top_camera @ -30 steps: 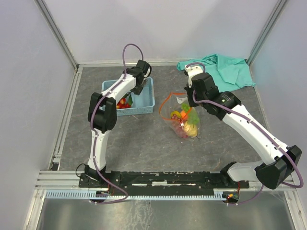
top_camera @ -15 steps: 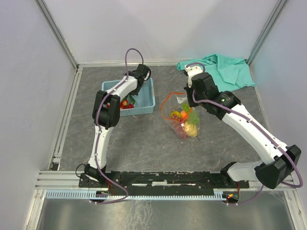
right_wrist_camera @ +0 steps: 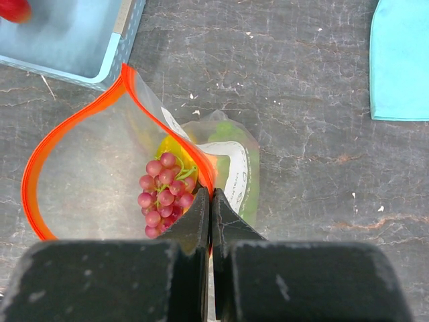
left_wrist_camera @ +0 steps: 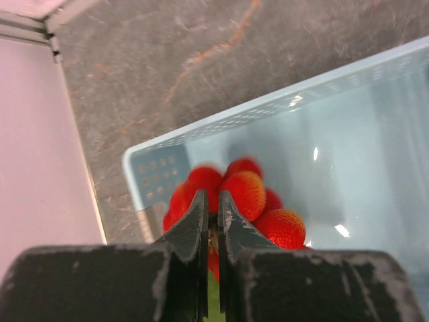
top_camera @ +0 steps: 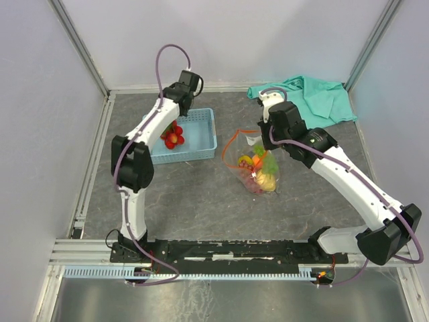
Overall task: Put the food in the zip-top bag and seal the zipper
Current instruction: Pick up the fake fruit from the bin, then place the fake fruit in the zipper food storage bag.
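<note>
My left gripper is shut on the stem of the red strawberry bunch, which hangs above the light blue basket. From above, the strawberries show below the left gripper, over the basket's left half. The zip-top bag lies in the middle with its mouth held open. My right gripper is shut on the orange zipper at the mouth's right side. Purple grapes and yellow and green fruit lie inside the bag.
A teal cloth lies crumpled at the back right, and its edge shows in the right wrist view. The basket stands left of the bag. Metal rails and grey walls border the table on three sides.
The left gripper closed on the strawberry bunch inside the basket and lifted it, the arm swinging up and to the left. The right arm and the bag stayed where they were.
</note>
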`<state>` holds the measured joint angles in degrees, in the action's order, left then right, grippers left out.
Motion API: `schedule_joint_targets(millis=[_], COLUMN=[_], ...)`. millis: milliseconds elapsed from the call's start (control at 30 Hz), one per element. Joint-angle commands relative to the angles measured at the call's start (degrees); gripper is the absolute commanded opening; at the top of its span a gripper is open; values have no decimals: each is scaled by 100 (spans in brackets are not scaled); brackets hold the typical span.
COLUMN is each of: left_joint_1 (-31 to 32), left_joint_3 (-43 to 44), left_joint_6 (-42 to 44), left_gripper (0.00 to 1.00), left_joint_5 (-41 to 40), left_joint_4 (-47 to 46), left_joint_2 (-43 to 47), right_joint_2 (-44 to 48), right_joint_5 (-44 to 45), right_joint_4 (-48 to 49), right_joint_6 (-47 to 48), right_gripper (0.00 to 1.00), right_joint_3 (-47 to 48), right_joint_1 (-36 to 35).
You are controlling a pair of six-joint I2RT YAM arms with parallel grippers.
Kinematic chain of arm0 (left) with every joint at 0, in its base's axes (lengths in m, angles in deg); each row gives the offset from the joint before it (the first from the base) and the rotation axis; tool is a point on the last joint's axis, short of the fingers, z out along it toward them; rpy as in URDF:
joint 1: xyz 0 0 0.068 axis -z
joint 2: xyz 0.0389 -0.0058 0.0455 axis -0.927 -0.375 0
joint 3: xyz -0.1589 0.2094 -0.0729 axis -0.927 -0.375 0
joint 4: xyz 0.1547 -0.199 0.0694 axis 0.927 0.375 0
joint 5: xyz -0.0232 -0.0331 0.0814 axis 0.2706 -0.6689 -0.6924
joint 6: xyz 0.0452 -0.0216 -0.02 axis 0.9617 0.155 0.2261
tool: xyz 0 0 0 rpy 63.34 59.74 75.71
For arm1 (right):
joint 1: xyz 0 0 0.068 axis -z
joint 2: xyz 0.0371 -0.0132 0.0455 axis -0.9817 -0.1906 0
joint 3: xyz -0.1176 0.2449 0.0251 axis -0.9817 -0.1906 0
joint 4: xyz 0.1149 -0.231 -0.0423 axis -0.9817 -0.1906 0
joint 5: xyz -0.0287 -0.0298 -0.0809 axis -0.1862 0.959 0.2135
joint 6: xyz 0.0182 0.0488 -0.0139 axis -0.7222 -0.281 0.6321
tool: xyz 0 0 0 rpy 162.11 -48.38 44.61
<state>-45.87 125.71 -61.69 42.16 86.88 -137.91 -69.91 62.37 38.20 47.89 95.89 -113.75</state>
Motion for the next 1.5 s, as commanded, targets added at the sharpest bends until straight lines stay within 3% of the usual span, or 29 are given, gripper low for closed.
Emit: schedule_joint_targets(millis=[0, 400, 800, 1100, 1467], left_joint_1=[4, 48, 374, 1331, 2260], left_joint_3=[-93, -802, -2433, -3067, -3358], left_joint_6=[-308, -1429, -2967, -3845, -4135], left_gripper=[3, 3, 3, 3, 3], left_joint_5=[-116, 1394, 3389, 3259, 2569], left_joint_4=[-173, -403, -1812, -2630, -2840], left_joint_2=[964, 2928, 4812, 5421, 5394], right_joint_2=[319, 588, 882, 1018, 1215], right_joint_5=[-71, -183, -205, -194, -176], right_joint_4=[363, 670, 767, 818, 893], right_joint_6=[-154, -470, -756, -938, -1164], right_gripper=[1, 1, 1, 1, 1], right_joint_3=[-68, -378, -636, -791, -972], right_joint_1=[28, 23, 24, 28, 24])
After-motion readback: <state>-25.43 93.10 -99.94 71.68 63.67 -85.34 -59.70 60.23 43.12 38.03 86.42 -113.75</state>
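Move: The strawberry bunch already hangs from the left fingers over the bin, whose middle is about 3 cm back, 5 cm right and 12 cm below that hand. The open mouth of the zip-top bag lies some 18 cm back, 24 cm right and 5 cm above the left hand; the fruit in the bag is about 23 cm back, 29 cm right and 10 cm below it. From the right hand, the mouth's middle is level fore and aft, about 8 cm left and 4 cm below. The strawberry bunch, still pinched by the left fingers, goes steeply up from over the bin, then back and right towards the bag mouth, the left hand gaining about 23 cm in height and 23 cm backward, 17 cm rightward. Meanwhile its wrist rolls left side down, some 75 degrees of turning in all, swinging the fingers to point rightward. The right hand keeps its pinch on the bag's rim and eases back a little. ##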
